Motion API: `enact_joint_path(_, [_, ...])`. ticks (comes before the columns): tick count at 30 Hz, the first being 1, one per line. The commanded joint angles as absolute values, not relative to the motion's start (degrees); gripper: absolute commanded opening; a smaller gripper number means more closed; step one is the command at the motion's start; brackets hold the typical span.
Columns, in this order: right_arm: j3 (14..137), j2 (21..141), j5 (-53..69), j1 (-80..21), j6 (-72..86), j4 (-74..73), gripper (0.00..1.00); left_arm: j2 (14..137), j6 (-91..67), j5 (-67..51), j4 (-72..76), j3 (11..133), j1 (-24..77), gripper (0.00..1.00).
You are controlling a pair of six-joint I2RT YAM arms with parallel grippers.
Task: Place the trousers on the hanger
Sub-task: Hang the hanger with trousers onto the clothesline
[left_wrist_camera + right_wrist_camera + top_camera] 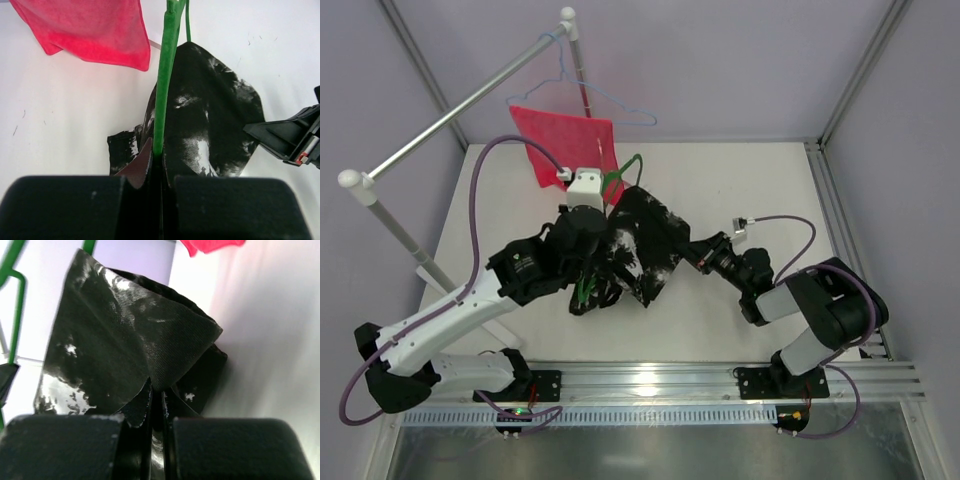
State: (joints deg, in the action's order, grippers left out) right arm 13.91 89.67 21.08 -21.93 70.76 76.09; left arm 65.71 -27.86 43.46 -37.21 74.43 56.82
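The black trousers (pixel 645 248) with white splotches hang bunched over the middle of the table, draped on the green hanger (pixel 620 176). My left gripper (pixel 597 218) is shut on the hanger (pixel 165 75), whose green bar runs straight up from its jaws, with the trousers (pixel 210 125) beside it. My right gripper (pixel 695 250) is shut on a fold of the trousers (pixel 130 340) at their right edge. Parts of the green hanger (pixel 17 300) show at the left of the right wrist view. Most of the hanger's frame is hidden by fabric.
A red plush cloth (pixel 565 140) hangs on a pale blue wire hanger (pixel 610 100) from the white rail (pixel 460 105) at the back left. The rail's stand (pixel 410 245) slants down by the left arm. Enclosure walls ring the table.
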Motion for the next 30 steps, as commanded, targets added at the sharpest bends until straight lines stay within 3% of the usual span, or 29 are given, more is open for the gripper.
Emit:
enact_joint_path(1, [14.8,94.5,16.0,-26.9,69.8,82.7,0.04,62.6,-26.4,58.0,-22.4,75.8,56.7,0.00])
enact_joint_path(13, [14.9,109.5,12.3,-30.1,73.9,92.0,0.04,65.8,-13.1,67.3,-14.1,81.7,61.6,0.00])
enact_joint_path(20, [17.0,106.6,12.0,-32.3,73.0,86.8,0.04,64.4,-7.7,69.3,-4.3,80.0,63.5,0.00])
enact_joint_path(30, [19.8,110.5,7.1,-38.8,73.6,84.0,0.04,61.7,-11.8,67.7,-7.1,81.1,63.5,0.00])
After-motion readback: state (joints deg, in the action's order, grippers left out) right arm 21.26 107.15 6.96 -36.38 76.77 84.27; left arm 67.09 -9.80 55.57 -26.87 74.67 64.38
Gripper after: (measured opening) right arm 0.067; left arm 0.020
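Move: The left hand holds the green hanger; from it the middle of the clothesline lies about 16 cm left, 9 cm ahead and 10 cm higher. The red towel hangs roughly 14 cm ahead, 7 cm left and a bit lower, and the trousers' middle is some 16 cm below, 5 cm right and 2 cm ahead. The right hand pinches the trousers' edge, with the hanger's middle about 12 cm left, level ahead and 10 cm above. Right hand keeps trousers pinched, dips, then swings to 7 cm left; left hand tilts hanger and lifts 4 cm. ##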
